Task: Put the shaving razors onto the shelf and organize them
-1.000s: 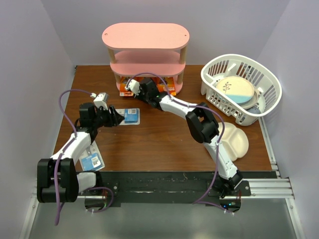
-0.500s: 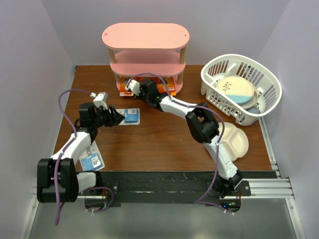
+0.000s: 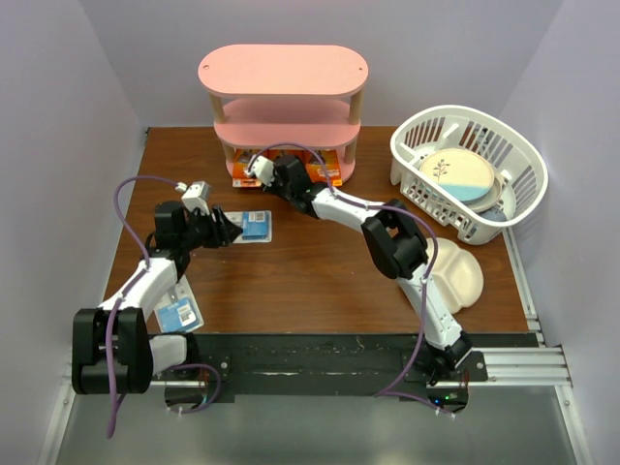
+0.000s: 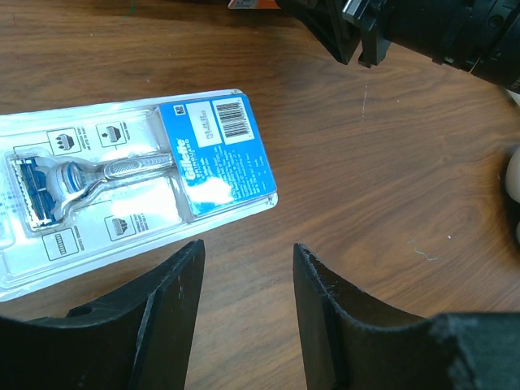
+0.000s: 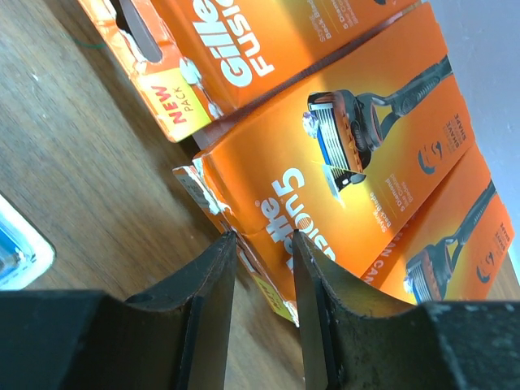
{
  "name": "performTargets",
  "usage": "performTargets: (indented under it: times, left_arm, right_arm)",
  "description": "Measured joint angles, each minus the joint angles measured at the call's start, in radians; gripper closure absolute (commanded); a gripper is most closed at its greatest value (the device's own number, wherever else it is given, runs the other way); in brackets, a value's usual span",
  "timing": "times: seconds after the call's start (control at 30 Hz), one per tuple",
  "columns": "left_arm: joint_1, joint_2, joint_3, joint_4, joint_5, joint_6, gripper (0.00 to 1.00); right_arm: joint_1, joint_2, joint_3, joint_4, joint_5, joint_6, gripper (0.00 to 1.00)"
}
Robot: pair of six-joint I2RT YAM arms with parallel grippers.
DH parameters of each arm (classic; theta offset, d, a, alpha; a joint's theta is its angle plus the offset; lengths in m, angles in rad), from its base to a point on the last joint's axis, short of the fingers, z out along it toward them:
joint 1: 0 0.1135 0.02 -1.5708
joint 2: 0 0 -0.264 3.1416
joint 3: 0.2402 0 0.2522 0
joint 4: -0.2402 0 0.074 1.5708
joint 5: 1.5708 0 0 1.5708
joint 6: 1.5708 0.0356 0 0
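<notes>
Three orange razor packs (image 5: 349,154) lie side by side on the lowest board of the pink shelf (image 3: 283,70), partly under the board above. My right gripper (image 5: 262,237) is shut on the near edge of the middle orange pack, one finger on each side. A white-and-blue blister razor pack (image 4: 138,179) lies flat on the table left of centre. My left gripper (image 4: 248,248) stands open just short of its near edge, with only bare wood between the fingers. A second blister pack (image 3: 179,312) lies beside the left arm near the table's front.
A white slatted basket (image 3: 513,155) with a round plate (image 3: 455,179) in it stands at the back right. A cream divided plate (image 3: 460,271) lies in front of it, behind the right arm. Pale lavender walls close in on both sides.
The right jaws have narrowed slightly onto the orange pack's edge. The left arm and both blister packs have stayed where they were.
</notes>
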Motion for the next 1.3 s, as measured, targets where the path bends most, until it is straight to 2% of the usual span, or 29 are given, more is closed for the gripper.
performTargets:
  times: [0.43,0.5,0.53,0.63,0.87,1.07,1.3]
  left_arm:
    - [0.000,0.000,-0.016,0.016,0.003,-0.017,0.48]
    - [0.000,-0.002,-0.016,0.015,0.003,-0.017,0.48]
    - [0.000,-0.003,-0.016,0.015,0.003,-0.017,0.48]
    - [0.000,-0.006,-0.016,0.015,0.003,-0.017,0.48]
    - [0.000,-0.013,-0.016,0.015,0.003,-0.017,0.48]
    - [0.000,-0.013,-0.016,0.015,0.007,-0.019,0.48]
    - [0.000,-0.011,-0.016,0.016,0.013,-0.028,0.48]
  right_arm:
    - [-0.009,-0.015,-0.018,-0.006,-0.003,0.000,0.64]
    - [-0.009,-0.015,-0.018,-0.006,-0.003,0.000,0.59]
    - [-0.009,-0.015,-0.018,-0.006,-0.003,0.000,0.48]
    - [-0.008,-0.015,-0.018,-0.017,0.001,0.002,0.38]
    - [-0.008,-0.033,-0.019,-0.066,0.004,0.008,0.32]
    - [-0.003,-0.114,-0.019,-0.146,-0.003,0.042,0.30]
    - [0.010,-0.174,-0.028,-0.151,-0.027,0.064,0.34]
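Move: The right hand is at the near end of the middle razor box on the bottom shelf; the box's middle lies about 8 cm ahead and 1 cm right, roughly level. The left razor box's middle is 8 cm to the hand's left and 8 ahead, the right one's 10 to the right and 8 ahead. The blue blister pack lies some 9 cm back, 8 left and 5 lower. From the left hand, the middle box is about 22 cm ahead, 12 right and 4 lower. Sideways to the right by barely 1 cm goes the right hand first, still pinching the near end of the middle razor box, then it holds there. The fingers open and let go, and the hand rises about 6 cm while backing some 3 cm away from the box, the wrist turning hardly at all. ##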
